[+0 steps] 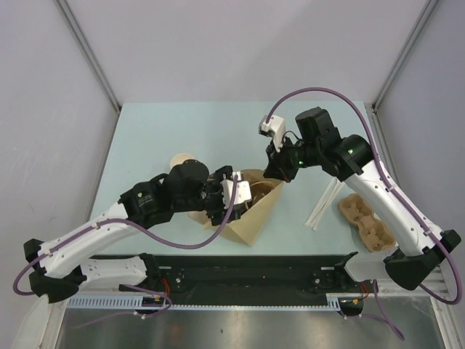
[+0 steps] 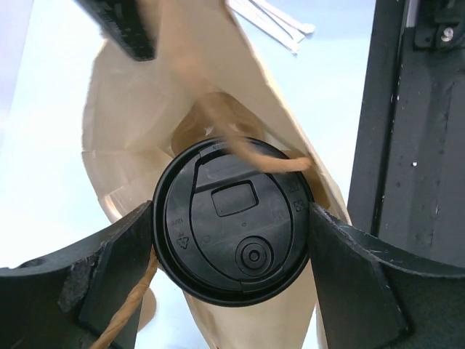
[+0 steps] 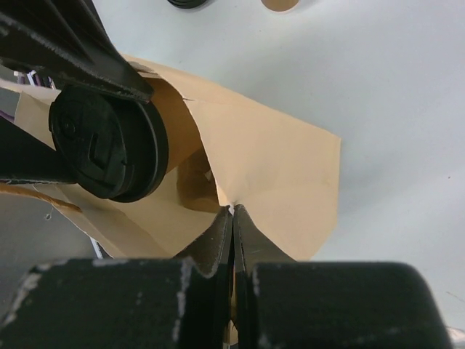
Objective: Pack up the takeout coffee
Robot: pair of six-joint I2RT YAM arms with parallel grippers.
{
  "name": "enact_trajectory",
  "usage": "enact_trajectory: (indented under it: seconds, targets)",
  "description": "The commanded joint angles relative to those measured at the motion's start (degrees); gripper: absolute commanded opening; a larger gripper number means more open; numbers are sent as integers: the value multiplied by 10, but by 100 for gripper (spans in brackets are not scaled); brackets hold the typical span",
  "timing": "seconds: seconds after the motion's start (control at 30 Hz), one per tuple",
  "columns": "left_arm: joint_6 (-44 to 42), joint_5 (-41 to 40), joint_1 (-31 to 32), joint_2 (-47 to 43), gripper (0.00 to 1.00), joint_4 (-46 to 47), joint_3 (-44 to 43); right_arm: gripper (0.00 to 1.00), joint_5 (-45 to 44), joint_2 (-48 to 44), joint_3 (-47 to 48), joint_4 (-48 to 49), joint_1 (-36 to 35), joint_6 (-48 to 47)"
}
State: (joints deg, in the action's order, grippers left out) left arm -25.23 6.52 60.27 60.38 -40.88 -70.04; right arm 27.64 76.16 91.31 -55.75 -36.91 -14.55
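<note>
My left gripper (image 2: 232,240) is shut on a takeout coffee cup, its fingers pressing both sides of the round black lid (image 2: 236,218). It holds the cup at the open mouth of the tan paper bag (image 2: 145,109), and a string handle (image 2: 243,149) lies across the lid. The right wrist view shows the same lid (image 3: 102,145) just inside the bag (image 3: 283,174). My right gripper (image 3: 232,214) is shut on the bag's rim and holds it open. From above, both grippers, the left (image 1: 227,195) and the right (image 1: 275,171), meet at the bag (image 1: 254,218).
A round tan disc lies behind my left arm. The brown pulp cup tray (image 1: 367,222) lies at the right, with white stirrers (image 1: 323,203) beside it. A black rail (image 2: 414,145) runs along the table's near edge.
</note>
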Motion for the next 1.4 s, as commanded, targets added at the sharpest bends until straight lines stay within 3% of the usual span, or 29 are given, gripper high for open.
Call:
enact_trajectory:
  seconds: [0.0,0.33,0.47,0.77,0.9,1.07,1.2,1.37]
  targets:
    - [51,45,-31,22,19,-10,8,0,20,-22,-4,41,-4,16]
    - [76,119,-21,18,20,68,39,0,5,-56,-65,88,-4,38]
    - [53,44,42,20,18,78,40,0,-26,-57,-69,93,-5,49]
    - [97,-19,30,61,16,42,23,0,-36,-69,-75,87,-6,63]
    - [72,-82,38,66,16,39,-19,0,-47,-70,-80,80,-7,70]
    - [-9,-110,80,94,16,-1,-76,0,-66,-63,-89,87,-7,76]
    - [-20,-128,90,127,17,-47,-143,0,-80,-59,-89,90,-6,78]
    - [-27,-120,91,128,16,-75,-147,0,-84,-60,-89,91,-6,80]
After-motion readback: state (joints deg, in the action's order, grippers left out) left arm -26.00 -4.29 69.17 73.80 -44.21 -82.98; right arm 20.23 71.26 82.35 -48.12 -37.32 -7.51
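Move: The left hand holds the black-lidded coffee cup in the mouth of the paper bag; the bag's middle is about 5 cm to its right, 1 cm back and 10 cm below. The rim corner pinched by the right hand is some 7 cm ahead, 11 cm right, level; the empty cups are about 10 cm ahead, 15 cm left, 18 cm below. From the right hand, the bag's middle is roughly 9 cm back, 6 cm left, 11 cm below. Left hand works its cup some 5 cm right inside the bag, dipping, then rising; right keeps pinching the rim. ##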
